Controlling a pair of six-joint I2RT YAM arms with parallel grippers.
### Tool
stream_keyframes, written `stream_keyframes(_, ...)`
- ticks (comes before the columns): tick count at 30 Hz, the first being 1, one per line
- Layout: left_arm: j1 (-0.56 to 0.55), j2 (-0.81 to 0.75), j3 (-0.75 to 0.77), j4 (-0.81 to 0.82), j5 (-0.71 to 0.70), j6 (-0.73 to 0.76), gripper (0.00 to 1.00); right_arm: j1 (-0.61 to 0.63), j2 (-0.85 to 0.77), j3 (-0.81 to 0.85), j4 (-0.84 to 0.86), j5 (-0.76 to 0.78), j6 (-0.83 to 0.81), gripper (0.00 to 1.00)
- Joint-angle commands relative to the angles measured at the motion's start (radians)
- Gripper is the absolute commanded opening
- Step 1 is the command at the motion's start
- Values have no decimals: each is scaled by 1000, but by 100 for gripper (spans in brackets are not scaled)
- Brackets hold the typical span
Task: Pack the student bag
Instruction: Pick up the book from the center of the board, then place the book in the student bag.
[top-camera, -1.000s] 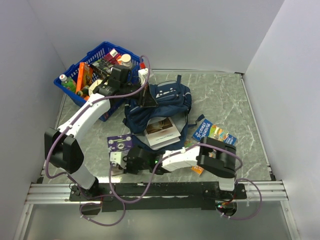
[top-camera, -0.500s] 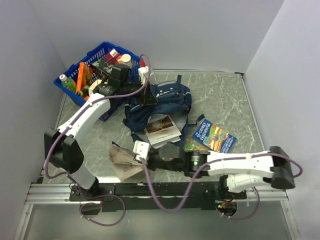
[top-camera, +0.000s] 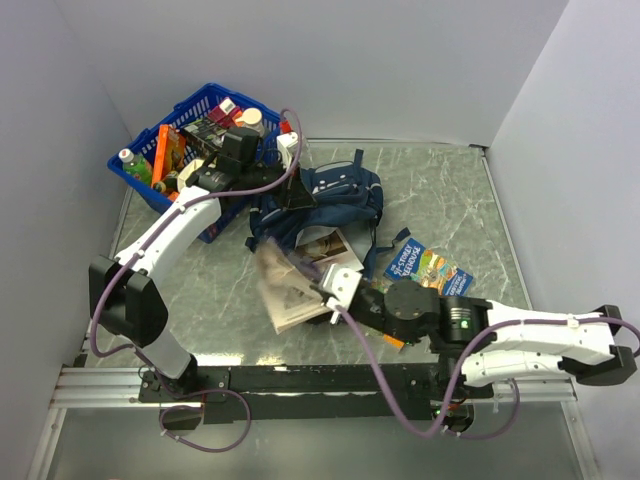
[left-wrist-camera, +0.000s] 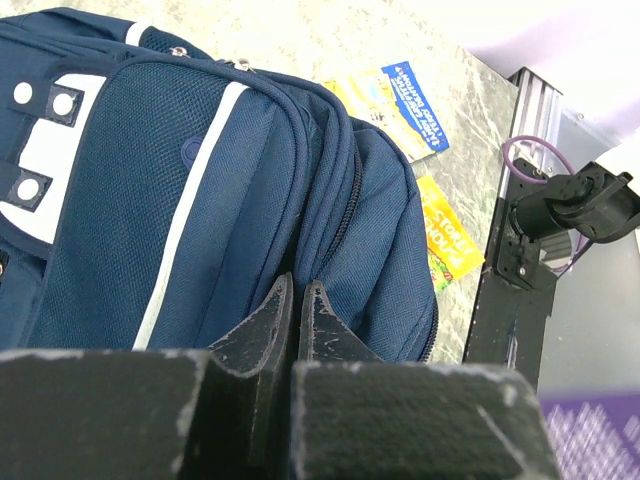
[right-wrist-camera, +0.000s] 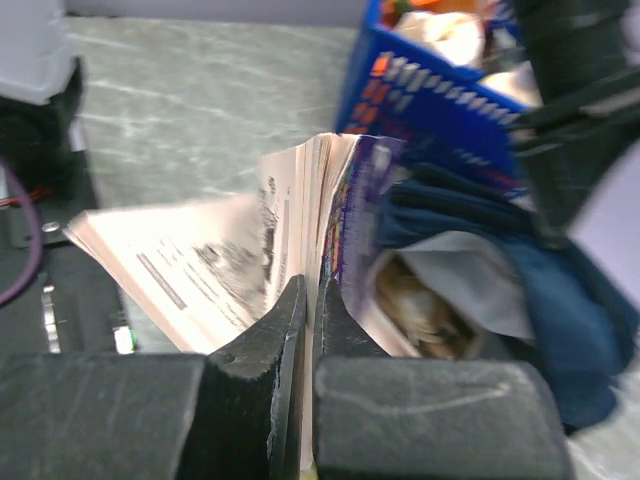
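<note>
The student bag is a navy backpack lying at the middle of the table, its mouth facing the near edge. A white book with a brown picture sticks out of that mouth. My left gripper is shut on the fabric at the bag's left rim; in the left wrist view the gripper pinches a fold of the bag. My right gripper is shut on a booklet with a purple cover, lifted just in front of the bag's mouth. In the right wrist view this gripper clamps the booklet, whose pages fan out.
A blue plastic basket full of items stands at the back left, close behind the left arm. A blue picture book lies right of the bag, and an orange card shows under the right arm. White walls close in three sides.
My right gripper has lifted the purple booklet off the table at the front left and carried it right and up, to the bag's mouth. The left arm has held still.
</note>
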Motion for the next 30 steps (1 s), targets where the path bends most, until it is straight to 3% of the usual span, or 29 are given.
stream_keyframes(1,19,-2,33,70,-80,43,1,3,-73,100,-5,111,-71,0)
stream_keyframes(6,19,-2,36,65,-77,38,1,4,-127,101,-34,145,-71,0)
stream_keyframes(15,19,-12,54,68,-49,15,1,-19,-169,-77,50,203,-60,0)
stream_keyframes(30,1,-36,117,39,-17,-37,1,-262,-140,-340,133,42,0,0)
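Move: The right gripper already holds the purple book. The open mouth of the bag, where it is going, lies about 13 cm ahead, level sideways and roughly 21 cm below. The cover of the art book packed in there shows some 4 cm under the mouth's middle. The blue book lies about 18 cm ahead and 19 cm right, the orange book 2 cm ahead and 13 cm right, both some 28 cm lower. From the left gripper, the mouth is around 8 cm back, 5 cm right and 15 cm below. Keep the purple book pinched in the right gripper. First swing it right and up, about 5 cm sideways and 4 cm higher, then bring it forward and down about 10 cm towards the bag's mouth while the wrist yaws some 15 degrees clockwise, pointing the book more forward. Hold the left gripper still, shut on the bag's fabric to keep the mouth open. ##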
